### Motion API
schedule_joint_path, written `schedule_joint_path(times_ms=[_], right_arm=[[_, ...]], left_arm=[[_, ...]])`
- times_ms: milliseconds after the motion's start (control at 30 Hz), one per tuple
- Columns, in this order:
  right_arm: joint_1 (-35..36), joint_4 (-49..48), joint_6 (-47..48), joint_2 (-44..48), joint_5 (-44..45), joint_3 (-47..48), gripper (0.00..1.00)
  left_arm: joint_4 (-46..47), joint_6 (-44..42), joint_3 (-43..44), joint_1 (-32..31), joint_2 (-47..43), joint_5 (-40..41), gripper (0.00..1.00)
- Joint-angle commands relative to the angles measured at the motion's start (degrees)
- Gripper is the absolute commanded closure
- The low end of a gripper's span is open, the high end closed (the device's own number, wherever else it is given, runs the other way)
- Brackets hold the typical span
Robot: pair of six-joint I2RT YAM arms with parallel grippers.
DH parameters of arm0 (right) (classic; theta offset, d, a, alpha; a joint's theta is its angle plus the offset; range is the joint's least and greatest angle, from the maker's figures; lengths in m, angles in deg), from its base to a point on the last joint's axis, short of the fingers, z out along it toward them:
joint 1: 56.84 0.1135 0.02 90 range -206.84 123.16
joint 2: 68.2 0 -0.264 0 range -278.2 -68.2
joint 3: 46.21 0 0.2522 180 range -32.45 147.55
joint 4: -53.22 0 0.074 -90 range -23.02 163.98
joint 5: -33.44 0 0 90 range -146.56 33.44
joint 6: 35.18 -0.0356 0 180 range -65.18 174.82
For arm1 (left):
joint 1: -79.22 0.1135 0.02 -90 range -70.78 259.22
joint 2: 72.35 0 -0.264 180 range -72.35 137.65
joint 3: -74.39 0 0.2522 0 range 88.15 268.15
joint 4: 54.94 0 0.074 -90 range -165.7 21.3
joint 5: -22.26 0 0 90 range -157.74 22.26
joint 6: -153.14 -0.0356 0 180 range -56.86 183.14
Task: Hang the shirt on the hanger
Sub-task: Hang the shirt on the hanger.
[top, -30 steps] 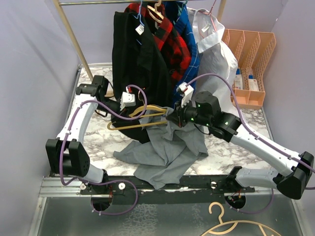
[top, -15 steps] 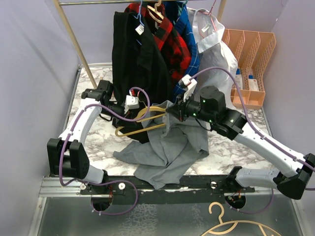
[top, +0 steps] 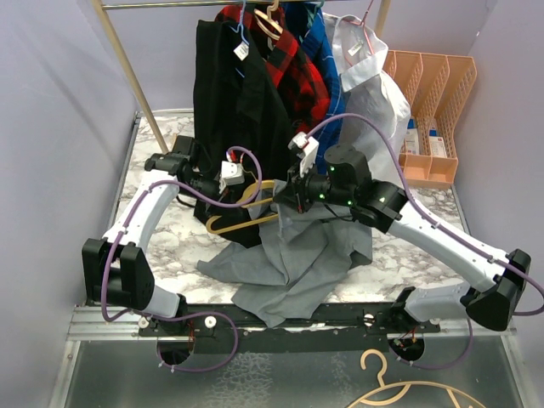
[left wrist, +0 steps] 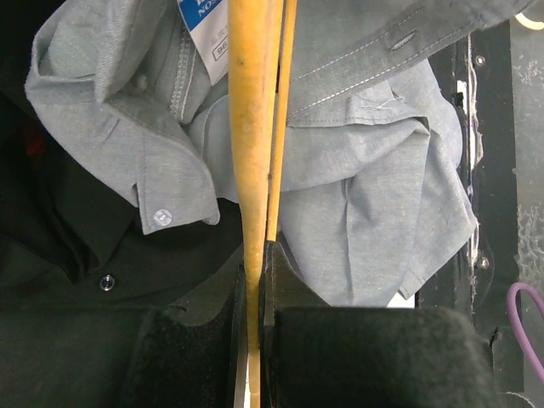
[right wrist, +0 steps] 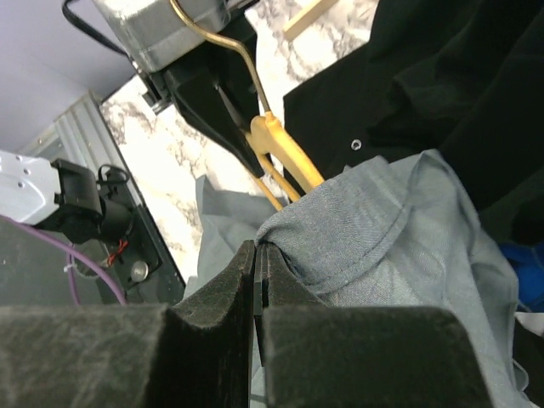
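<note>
The light-grey shirt (top: pixel 289 259) lies crumpled on the marble table, with one part lifted. My right gripper (top: pixel 287 197) is shut on a fold of the shirt (right wrist: pixel 382 246) near its collar and holds it up against the end of the hanger. The thin yellow hanger (top: pixel 245 219) hangs above the table, with my left gripper (top: pixel 253 194) shut on it. In the left wrist view the hanger (left wrist: pixel 253 127) runs straight up from the closed left gripper (left wrist: pixel 255 255), over the shirt (left wrist: pixel 357 187). In the right wrist view the right gripper (right wrist: pixel 257 251) pinches cloth, and the hanger's arm (right wrist: pixel 285 149) enters the fabric.
A black garment (top: pixel 234 93), a red plaid shirt (top: pixel 293 68) and a white shirt (top: pixel 370 93) hang from the rack just behind both grippers. An orange organiser (top: pixel 433 102) stands at the back right. A rack pole (top: pixel 127 68) slants at the left. A tan hanger (top: pixel 399 391) lies below the table's front.
My right gripper has carried its fold of shirt left and up onto the hanger's end. The left gripper has shifted the hanger slightly right and to the front.
</note>
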Motion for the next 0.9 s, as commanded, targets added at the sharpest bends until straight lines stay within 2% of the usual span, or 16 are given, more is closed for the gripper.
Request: schedule_joint_path(times_ms=[0, 200, 400, 633, 700, 733, 767, 800, 833, 867], right_arm=[[2.67, -5.73, -2.14, -0.87, -6.20, -1.48, 0.99], [2.84, -4.93, -1.36, -3.65, -7.29, 4.60, 0.99], [5.07, -3.34, -0.95, -7.18, -7.93, 9.81, 0.99], [5.67, -3.11, -0.38, -4.33, -3.21, 3.67, 0.98], [5.68, -3.08, -0.41, -2.78, -2.44, 1.89, 0.93], [5.68, -3.03, -0.32, -1.96, -2.13, 1.19, 0.85], [5.68, -2.76, 0.07, -1.15, -1.80, 0.97, 0.69], [5.68, -2.26, 0.60, -0.24, -0.85, 1.02, 0.38], [5.75, -1.59, 1.59, 0.76, 0.16, 1.57, 0.16], [5.74, -0.38, 3.00, 1.79, 1.09, 2.36, 0.13]], left_arm=[[2.55, 2.62, 1.73, -2.84, -0.45, -2.79, 1.00], [7.31, 5.95, -2.19, -4.22, -2.73, -1.53, 1.00], [8.97, 7.83, -1.82, -4.22, -2.65, -1.46, 1.00], [9.04, 7.15, -1.10, -4.26, -3.56, -0.15, 1.00], [9.10, 6.85, -1.24, -4.26, -3.86, -0.18, 1.00], [9.11, 6.82, -1.35, -4.25, -3.94, -0.46, 1.00], [9.11, 6.71, -1.42, -4.23, -4.02, -0.79, 1.00], [9.11, 6.62, -1.52, -4.24, -4.00, -1.19, 1.00], [9.07, 6.56, -1.54, -4.25, -4.04, -1.32, 1.00], [9.05, 6.56, -1.62, -4.26, -4.01, -1.39, 1.00]])
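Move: The right hand already pinches a fold of the shirt. The hanger's neck lies about 5 cm to its left, 2 cm ahead and 2 cm lower; the hanger's free left end is some 15 cm left and 6 cm back, 3 cm lower. The shirt's body spreads on the table about 12 cm back, 4 cm right and 16 cm below. From the left hand, still gripping the hanger beside its neck, the pinched fold is about 9 cm to the right, nearly level. Still pinching the shirt fold, the right hand draws it about 4 cm to the left, with a shallow dip and rise, over the hanger's shoulder to the neck. It then backs off some 2–3 cm, sinking slightly, and opens to let go of the cloth. The left hand keeps its grip on the hanger and feeds it about 1.5 cm to the right, into the shirt. ##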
